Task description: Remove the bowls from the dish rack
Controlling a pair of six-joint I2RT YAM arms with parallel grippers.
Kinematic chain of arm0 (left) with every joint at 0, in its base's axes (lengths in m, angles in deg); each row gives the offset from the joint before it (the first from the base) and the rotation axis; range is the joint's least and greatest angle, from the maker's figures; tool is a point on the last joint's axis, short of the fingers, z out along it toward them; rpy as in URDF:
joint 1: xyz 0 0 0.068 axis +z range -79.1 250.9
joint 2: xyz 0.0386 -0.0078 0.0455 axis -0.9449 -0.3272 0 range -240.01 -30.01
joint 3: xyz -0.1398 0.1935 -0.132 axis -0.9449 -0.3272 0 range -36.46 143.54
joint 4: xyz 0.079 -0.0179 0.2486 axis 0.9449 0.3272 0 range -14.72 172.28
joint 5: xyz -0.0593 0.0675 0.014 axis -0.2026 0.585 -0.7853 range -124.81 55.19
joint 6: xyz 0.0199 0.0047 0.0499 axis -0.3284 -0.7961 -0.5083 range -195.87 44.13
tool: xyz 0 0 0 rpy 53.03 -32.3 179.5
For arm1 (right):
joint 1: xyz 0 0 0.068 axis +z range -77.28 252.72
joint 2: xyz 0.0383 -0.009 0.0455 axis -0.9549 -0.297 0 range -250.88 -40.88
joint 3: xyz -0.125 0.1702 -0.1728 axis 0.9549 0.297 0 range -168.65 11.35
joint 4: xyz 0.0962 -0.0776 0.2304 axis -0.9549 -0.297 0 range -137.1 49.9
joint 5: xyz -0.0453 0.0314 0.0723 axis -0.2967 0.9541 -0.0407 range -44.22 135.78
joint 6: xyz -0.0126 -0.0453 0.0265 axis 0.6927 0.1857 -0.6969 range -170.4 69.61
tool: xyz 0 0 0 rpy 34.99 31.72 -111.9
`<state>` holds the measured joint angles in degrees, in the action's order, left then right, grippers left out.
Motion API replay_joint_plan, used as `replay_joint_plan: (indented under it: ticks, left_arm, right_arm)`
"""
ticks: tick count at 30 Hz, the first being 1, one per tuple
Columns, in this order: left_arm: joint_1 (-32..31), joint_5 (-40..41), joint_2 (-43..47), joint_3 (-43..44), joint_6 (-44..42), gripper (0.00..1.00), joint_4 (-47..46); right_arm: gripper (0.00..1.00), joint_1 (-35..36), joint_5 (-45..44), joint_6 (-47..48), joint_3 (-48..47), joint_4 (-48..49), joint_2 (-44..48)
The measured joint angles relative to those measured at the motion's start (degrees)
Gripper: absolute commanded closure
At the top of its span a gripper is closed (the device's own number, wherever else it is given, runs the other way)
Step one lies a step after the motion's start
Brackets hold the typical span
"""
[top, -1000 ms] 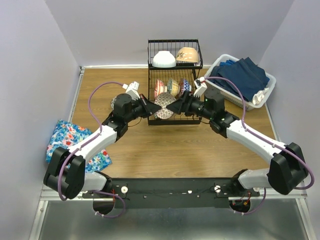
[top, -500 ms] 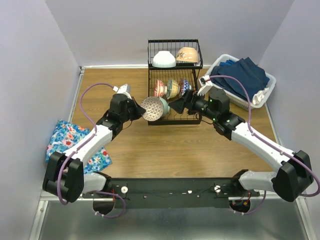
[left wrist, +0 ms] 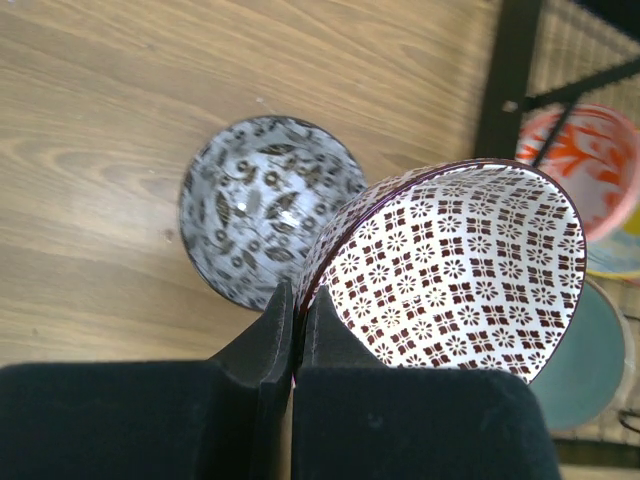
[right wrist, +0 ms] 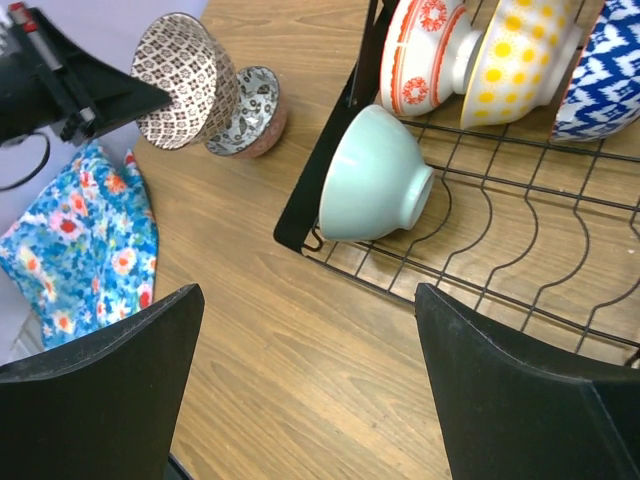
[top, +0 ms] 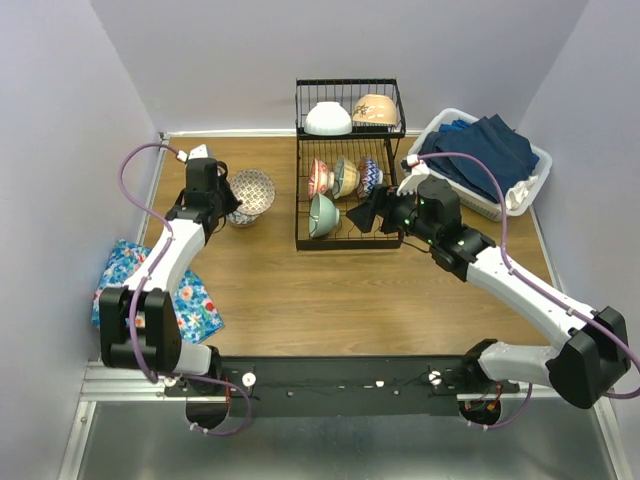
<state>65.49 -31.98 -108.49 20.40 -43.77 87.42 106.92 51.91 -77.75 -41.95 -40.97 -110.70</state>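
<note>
My left gripper [left wrist: 297, 295] is shut on the rim of a brown-and-white patterned bowl [left wrist: 460, 270], holding it tilted just above a grey floral bowl [left wrist: 265, 205] that sits on the table left of the dish rack [top: 300, 215]. My right gripper [right wrist: 307, 295] hangs open and empty over the front right part of the rack's lower tray, with a mint-green bowl [right wrist: 375, 180] just ahead on its side. Red-patterned [right wrist: 425, 50], yellow-dotted [right wrist: 515, 55] and blue-zigzag [right wrist: 610, 70] bowls stand in the lower tray. A white bowl [top: 328, 119] and a beige bowl [top: 374, 109] sit on the upper shelf.
A white basket of blue cloths [top: 490, 150] stands right of the rack. A floral cloth [top: 150, 285] lies at the table's left edge, beside the left arm. Walls close in at the left, back and right.
The left arm swung left, carrying the patterned bowl from the rack's front to above the grey floral bowl. The right gripper let go of that bowl, opened wide and drew back slightly.
</note>
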Motion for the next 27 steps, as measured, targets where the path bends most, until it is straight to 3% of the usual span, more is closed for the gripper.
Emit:
replay_joint_plan:
  ticks: [7,15,18,25,27]
  left_arm:
    - [3.2,0.6,-10.8,6.7,-1.5,1.0,3.7]
    - [4.6,0.7,-16.9,9.5,-1.4,0.96,5.0]
    - [4.7,0.6,-18.0,9.5,-1.4,0.87,5.5]
    - [5.2,0.2,-19.1,9.5,-1.0,0.55,5.6]
    - [5.7,0.1,-19.1,9.5,-0.9,0.5,5.5]
  right_arm:
    - [0.06,0.0,-0.8,1.3,0.0,-1.3,1.0]
    - [0.06,0.0,-1.0,2.1,0.0,-2.3,1.1]
    - [0.06,0.0,-1.3,2.5,0.0,-2.4,1.1]
    - [0.06,0.0,-1.6,3.0,0.0,-2.4,1.0]
    - [0.06,0.0,-1.6,3.0,0.0,-2.4,0.8]
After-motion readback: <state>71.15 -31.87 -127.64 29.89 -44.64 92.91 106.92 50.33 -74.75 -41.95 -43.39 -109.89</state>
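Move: The left hand keeps its pinch on the rim of the star-patterned bowl; the grey bowl on the table lies about 6 cm ahead, roughly level sideways, some 13 cm below. From this hand, the green bowl in the rack is some 23 cm right, 4 cm ahead, and the red-patterned bowl some 22 cm right, 14 cm ahead, both about 11 cm below. From the right hand, the grey bowl is roughly 34 cm left, 5 cm ahead, 20 below. The left hand lowers the star-patterned bowl about 8 cm, easing forward-left, into the grey bowl, then opens its fingers. ##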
